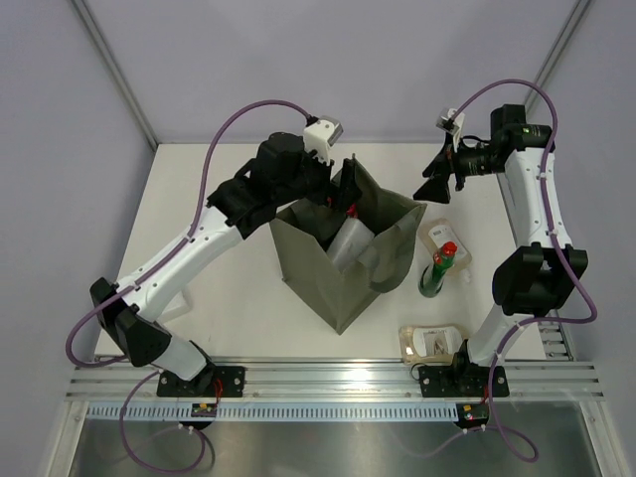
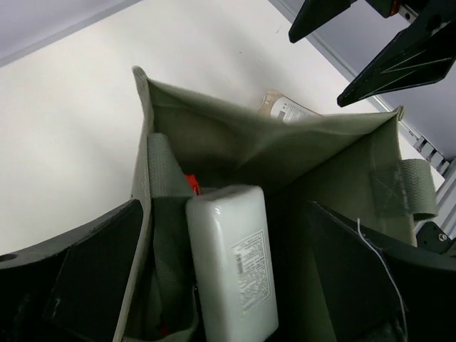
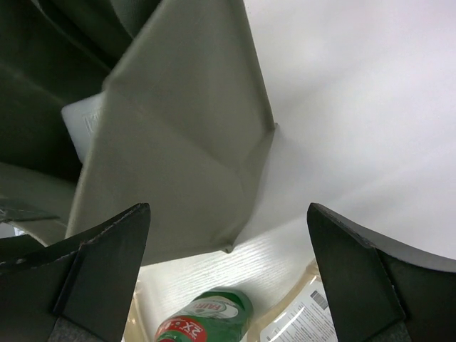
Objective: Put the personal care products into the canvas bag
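The olive-grey canvas bag (image 1: 336,283) stands open mid-table. A white bottle (image 2: 231,260) lies inside it, leaning on something red (image 2: 192,183). My left gripper (image 2: 224,206) hovers over the bag's mouth, open. Its fingers stand wide of the bottle on both sides without touching it, and the bag's left wall runs by the left finger. My right gripper (image 1: 437,179) hangs open and empty, high to the right of the bag. Below it, a dark green red-capped bottle (image 1: 437,268) stands beside a beige pouch (image 1: 444,238), both seen again as bottle (image 3: 206,317) and pouch (image 3: 306,313).
A second clear pouch (image 1: 429,341) lies near the table's front edge by the right arm's base. A metal rail (image 1: 338,383) runs along the front. The bag's loop handle (image 2: 410,189) hangs on its right side.
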Controlling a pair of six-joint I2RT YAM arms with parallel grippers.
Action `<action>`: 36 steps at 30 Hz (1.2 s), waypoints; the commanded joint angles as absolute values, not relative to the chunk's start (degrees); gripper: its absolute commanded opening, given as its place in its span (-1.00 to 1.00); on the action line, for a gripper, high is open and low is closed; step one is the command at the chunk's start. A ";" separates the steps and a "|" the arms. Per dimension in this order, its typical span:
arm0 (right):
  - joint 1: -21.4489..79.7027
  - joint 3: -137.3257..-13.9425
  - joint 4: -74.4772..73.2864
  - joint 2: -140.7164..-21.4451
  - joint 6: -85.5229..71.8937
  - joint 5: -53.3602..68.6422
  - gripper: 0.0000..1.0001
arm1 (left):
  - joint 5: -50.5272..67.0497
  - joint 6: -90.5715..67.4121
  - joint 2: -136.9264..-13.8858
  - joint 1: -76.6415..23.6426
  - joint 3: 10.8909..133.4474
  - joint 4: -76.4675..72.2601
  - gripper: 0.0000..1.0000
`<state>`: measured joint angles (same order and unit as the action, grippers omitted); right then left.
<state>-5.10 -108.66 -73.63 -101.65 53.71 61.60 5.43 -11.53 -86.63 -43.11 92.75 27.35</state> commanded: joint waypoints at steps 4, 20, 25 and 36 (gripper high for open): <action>-5.62 -107.76 -80.76 -100.56 72.21 56.70 0.99 | 0.71 -8.44 -82.36 -43.33 92.29 25.31 0.98; -7.39 -100.12 -64.97 -105.64 41.70 27.90 0.98 | -19.94 -15.90 -53.63 -38.76 66.37 23.91 0.98; -1.94 -96.43 -56.98 -111.61 27.70 7.17 0.99 | -22.32 -21.53 -46.85 -38.67 58.28 23.03 0.98; -0.26 -95.10 -55.72 -120.32 26.71 -2.64 0.99 | -26.28 -27.86 -37.18 -38.50 49.49 26.72 0.98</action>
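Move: Below the right hand, about 27 cm down, lies the clear bottle, roughly 8 cm to its right and barely 1 cm back. The green bottle stands 12 cm nearer the base than the clear one; the bag's middle is some 15 cm left and 10 cm back of the right hand. From the left hand the bag's middle is about 22 cm below, 5 cm back and 2 cm left; the other white bottle lies roughly 43 cm left, 16 back, 31 below. Dropping some 24 cm and shifting about 11 cm right, the right hand swings its open fingers from pointing sideways at the bag to straight down, ending close over the clear bottle with one finger towards each side; contact can't be seen. Fingers still open, the left hand withdraws from over the bag, about 20 cm left and 8 back towards the other white bottle, rising slightly, then sinking, turning counter-clockwise about 35 degrees. ##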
